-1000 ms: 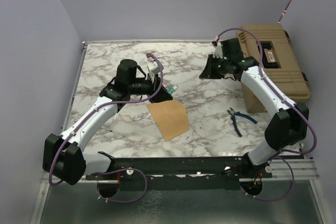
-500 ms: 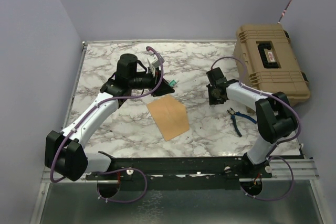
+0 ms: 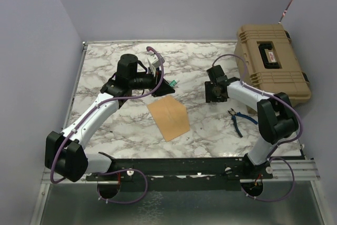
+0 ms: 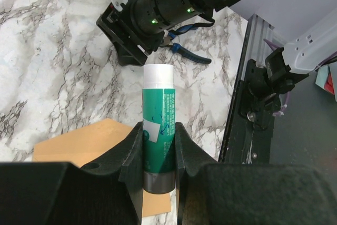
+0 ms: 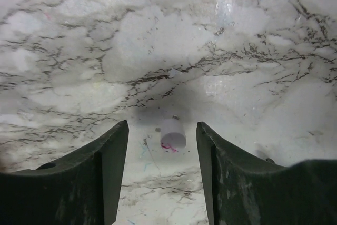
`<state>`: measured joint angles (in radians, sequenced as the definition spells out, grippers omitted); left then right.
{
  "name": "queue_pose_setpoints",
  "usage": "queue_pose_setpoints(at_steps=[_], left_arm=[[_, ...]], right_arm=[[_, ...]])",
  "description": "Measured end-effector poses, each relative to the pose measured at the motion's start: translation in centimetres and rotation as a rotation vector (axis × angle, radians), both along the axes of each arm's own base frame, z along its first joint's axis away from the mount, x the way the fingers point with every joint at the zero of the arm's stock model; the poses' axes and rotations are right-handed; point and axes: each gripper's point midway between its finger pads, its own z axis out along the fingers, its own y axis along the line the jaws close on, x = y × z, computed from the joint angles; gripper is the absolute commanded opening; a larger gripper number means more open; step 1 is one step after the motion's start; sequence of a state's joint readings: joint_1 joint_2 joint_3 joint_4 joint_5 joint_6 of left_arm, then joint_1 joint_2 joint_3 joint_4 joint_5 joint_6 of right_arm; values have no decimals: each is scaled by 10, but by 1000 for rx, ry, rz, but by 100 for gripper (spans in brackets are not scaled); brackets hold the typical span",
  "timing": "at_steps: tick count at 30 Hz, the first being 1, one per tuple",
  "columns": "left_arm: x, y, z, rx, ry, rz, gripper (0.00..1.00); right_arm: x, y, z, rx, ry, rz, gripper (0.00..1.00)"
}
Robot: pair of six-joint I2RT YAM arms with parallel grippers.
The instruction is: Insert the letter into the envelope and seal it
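The orange-brown envelope (image 3: 168,118) lies flat on the marble table, mid-front; its corner shows in the left wrist view (image 4: 79,143). The letter is not in view. My left gripper (image 3: 169,84) (image 4: 158,133) hovers just behind the envelope, shut on a green glue stick (image 4: 157,98) whose white end points away from the wrist. My right gripper (image 3: 216,94) (image 5: 162,146) points down at the table right of the envelope. It is open, with a small white cap (image 5: 172,134) lying on the marble between its fingers, touching neither.
A tan toolbox (image 3: 271,61) stands at the back right. Blue-handled pliers (image 3: 239,118) (image 4: 187,54) lie on the table near the right arm. A black rail (image 3: 200,167) runs along the near edge.
The right arm swung from beside the toolbox down to the table, and its jaws opened over the white cap on the marble. The left arm drew slightly back with the glue stick.
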<state>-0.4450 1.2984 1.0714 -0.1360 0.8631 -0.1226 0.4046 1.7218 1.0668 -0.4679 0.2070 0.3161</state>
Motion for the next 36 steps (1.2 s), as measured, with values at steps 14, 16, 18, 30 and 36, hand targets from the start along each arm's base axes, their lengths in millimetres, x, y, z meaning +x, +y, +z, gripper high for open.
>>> queue_pose_setpoints(at_steps=[14,16,18,30,36], left_arm=[[22,-2,23,-95,14,142,0],[25,-1,33,-163,16,190,0],[27,1,40,-225,19,234,0],[34,0,88,-419,-13,273,0],[35,-3,90,-437,3,266,0]], right_arm=[[19,64,168,421,-349,146,71],[17,74,202,516,-433,166,77],[10,88,252,680,-556,195,82],[-1,153,326,1242,-515,293,81],[-8,167,334,1301,-464,357,80]])
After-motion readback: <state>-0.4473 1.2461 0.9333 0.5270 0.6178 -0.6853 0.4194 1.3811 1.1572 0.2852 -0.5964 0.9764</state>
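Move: The right hand is low over the table. The green glue stick in the left fingers lies about 19 cm to its left, 7 cm nearer the base and some 23 cm above it. The small white cap is 2 cm below the right fingertips and 1 cm ahead; the pliers are about 11 cm right and 12 cm back; the envelope is 21 cm left and 9 cm back. From the left hand, the held glue stick's middle is 2 cm to the right. The right hand lifts away from the white cap, some 33 cm up, swinging about 17 cm left as it climbs towards the glue stick, while its wrist rolls roughly 75 degrees so that the fingers turn from pointing down to pointing left and spread plainly wider. The left hand keeps its grip on the stick and, starting a little later, raises it about 9 cm and slightly forward, tipping its fingers up and swinging them a little counter-clockwise, so the white end is presented to the open right gripper. ##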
